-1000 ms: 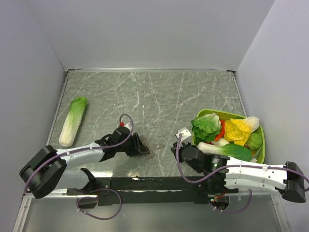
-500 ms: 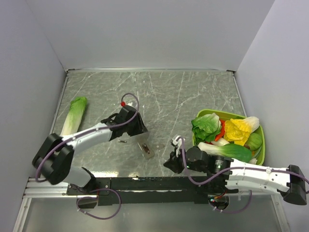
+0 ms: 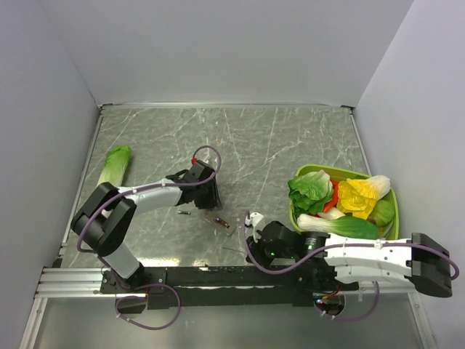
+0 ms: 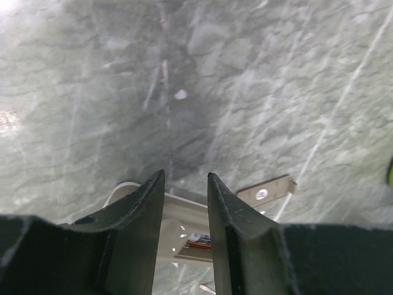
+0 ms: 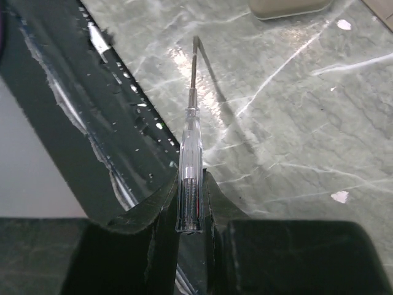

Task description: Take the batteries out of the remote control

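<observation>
The remote control [image 3: 221,223] lies recess-up on the marble table, just in front of my left gripper [image 3: 209,195]. Through the left wrist view's gap the remote control [image 4: 184,216] shows one of the batteries [image 4: 200,239] in its recess. My left gripper [image 4: 185,174] hovers open, holding nothing. Another of the batteries [image 3: 184,212] lies loose on the table to the left. My right gripper [image 3: 248,238] sits near the front edge, right of the remote. In its wrist view the right gripper [image 5: 189,183] is shut on a clear-handled screwdriver [image 5: 190,147] pointing at the table.
A flat tan cover [image 4: 267,192] lies beside the remote. A green bowl [image 3: 392,225] of toy vegetables stands at the right. A long pale-green cabbage [image 3: 112,166] lies at the left. The black rail [image 5: 73,123] runs along the near edge, close to the screwdriver.
My left gripper has moved back from the remote. The right arm has moved down toward the front edge.
</observation>
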Action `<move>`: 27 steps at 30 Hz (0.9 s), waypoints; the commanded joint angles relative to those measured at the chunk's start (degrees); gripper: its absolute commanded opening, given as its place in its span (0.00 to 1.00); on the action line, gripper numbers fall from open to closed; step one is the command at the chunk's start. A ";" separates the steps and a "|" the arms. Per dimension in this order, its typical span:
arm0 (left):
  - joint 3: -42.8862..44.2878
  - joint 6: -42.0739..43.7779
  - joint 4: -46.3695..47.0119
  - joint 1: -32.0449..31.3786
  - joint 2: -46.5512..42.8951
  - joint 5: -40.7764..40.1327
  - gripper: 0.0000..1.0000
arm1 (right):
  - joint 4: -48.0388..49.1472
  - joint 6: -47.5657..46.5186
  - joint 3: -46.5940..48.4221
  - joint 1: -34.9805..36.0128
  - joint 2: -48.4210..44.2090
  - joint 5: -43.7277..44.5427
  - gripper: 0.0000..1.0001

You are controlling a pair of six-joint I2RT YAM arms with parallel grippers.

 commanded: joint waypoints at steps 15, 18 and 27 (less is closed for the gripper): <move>-16.17 -5.33 1.80 -0.28 -14.74 0.50 0.38 | 2.99 -6.00 9.74 -6.75 10.01 7.61 0.00; -18.46 -6.91 5.50 -0.89 -16.85 4.63 0.37 | 3.52 -8.55 11.40 -7.37 10.98 7.78 0.00; -18.82 -7.71 2.69 -1.34 -27.12 3.78 0.39 | -0.69 -15.50 14.57 -8.16 9.85 8.30 0.00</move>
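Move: The remote control lies about 5 cm back from the left hand and 3 cm to its right, a couple of centimetres lower. From the right hand, which already holds the screwdriver, its middle is roughly 11 cm ahead, 12 cm to the left and 4 cm below. From the left hand, the battery cover is some 10 cm to the right and 4 cm back, and a loose battery about 10 cm to the left, 1 cm back. Round the remote's far left end goes the left hand, keeping its fingers part-open: low and diagonally back-left about 5 cm, then farther back and slightly right, lifting a little as its fingers come against the remote's left side. The right hand keeps its grip on the screwdriver and carries it about 8 cm forward, rising late and tilting some 15 degrees, bringing the tip to the remote's right edge. ##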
